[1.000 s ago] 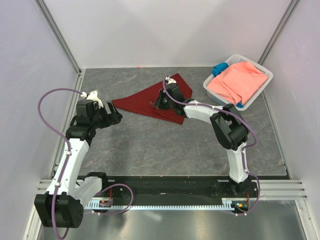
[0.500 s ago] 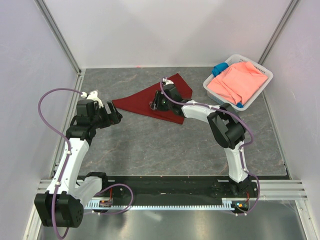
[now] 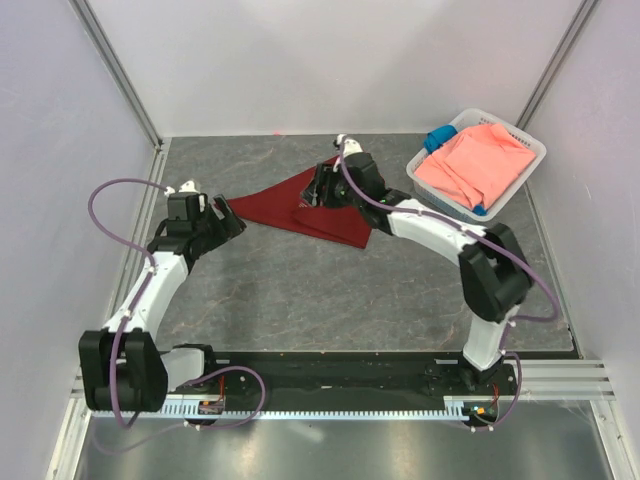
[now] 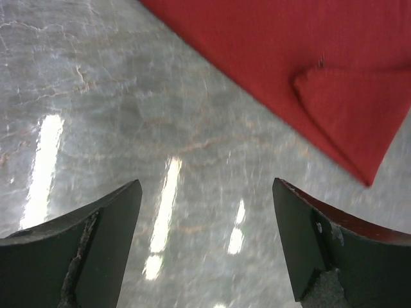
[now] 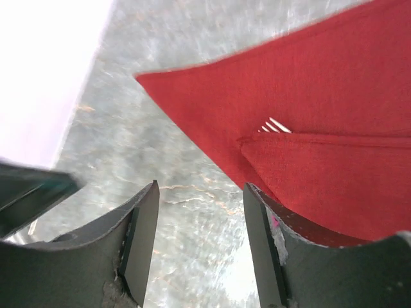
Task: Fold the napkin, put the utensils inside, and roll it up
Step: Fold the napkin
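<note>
The dark red napkin [image 3: 275, 205] lies flat at the back middle of the table as a triangle, with a flap folded over its right part [image 3: 335, 225]. Thin silvery tines of the utensils [image 5: 275, 126] poke out from under that flap's edge; the rest of them is hidden by the cloth. My right gripper [image 3: 312, 195] hovers over the napkin's upper middle. It is open [image 5: 200, 192] and holds nothing. My left gripper [image 3: 230, 218] sits just off the napkin's left corner, wide open [image 4: 207, 192] over bare table, with the napkin [image 4: 289, 58] ahead of it.
A white basket [image 3: 445, 197] stands at the back right, holding a salmon-pink cloth [image 3: 475, 160] and a small blue cloth [image 3: 438, 138]. Walls with metal rails close in the table on the left, back and right.
My right gripper has opened and pulled up off the napkin, and its arm has swung out to the right. The left arm has shifted slightly; its gripper stays open by the napkin's corner.
</note>
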`<state>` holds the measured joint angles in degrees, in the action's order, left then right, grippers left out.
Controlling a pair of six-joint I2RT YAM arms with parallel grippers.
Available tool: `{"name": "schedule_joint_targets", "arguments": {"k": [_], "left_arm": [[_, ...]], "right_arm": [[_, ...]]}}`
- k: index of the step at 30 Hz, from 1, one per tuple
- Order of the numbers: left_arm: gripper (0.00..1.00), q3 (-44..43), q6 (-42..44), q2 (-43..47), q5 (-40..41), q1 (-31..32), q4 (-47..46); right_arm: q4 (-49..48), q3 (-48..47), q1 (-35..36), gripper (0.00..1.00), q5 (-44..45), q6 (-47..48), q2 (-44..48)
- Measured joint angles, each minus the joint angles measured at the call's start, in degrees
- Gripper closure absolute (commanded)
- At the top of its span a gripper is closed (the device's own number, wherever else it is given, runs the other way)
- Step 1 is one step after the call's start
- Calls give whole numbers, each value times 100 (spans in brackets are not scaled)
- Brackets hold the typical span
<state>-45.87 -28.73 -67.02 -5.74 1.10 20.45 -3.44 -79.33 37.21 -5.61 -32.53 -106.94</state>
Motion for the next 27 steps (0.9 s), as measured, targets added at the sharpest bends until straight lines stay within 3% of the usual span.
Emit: {"name": "schedule_joint_targets", "arguments": {"k": [7,13,27], "left_arm": [[30,74,-929,-1158,424,-420,-1102],[34,92,-1622,-2288,262,-903,-2124],[39,-286,-2299,-3506,-201,-1158,-3427]], "right_arm": [[-81,1010,-431,36,-90,39,1440],[-39,1600,-798,35,-122,35,2186],[46,1749,-1025,35,-367,35,2350]]}}
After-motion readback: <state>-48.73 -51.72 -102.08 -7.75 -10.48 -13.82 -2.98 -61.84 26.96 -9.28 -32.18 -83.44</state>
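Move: The napkin's still unfolded left corner lies about 15 cm ahead of the left hand, some 4 cm to its left and roughly 12 cm below. The fork tines, peeping from under the flap already folded over, lie about 20 cm to the right of that corner and nearly level with it; the napkin's far corner is about 35 cm to its right and 16 cm farther out. From the right hand, the left corner lies some 23 cm left, 6 cm ahead and 16 cm below. No touch can be seen: the left hand heads for the napkin's left corner, going about 12 cm forward while sinking some 10 cm and drifting left, then levels out low for the last stretch. It turns counter-clockwise with its left side dipping, its fingers narrowing to a bit over half open. The right hand, open and empty, clears the folded flap, moving some 11 cm right while rising and easing slightly back. ##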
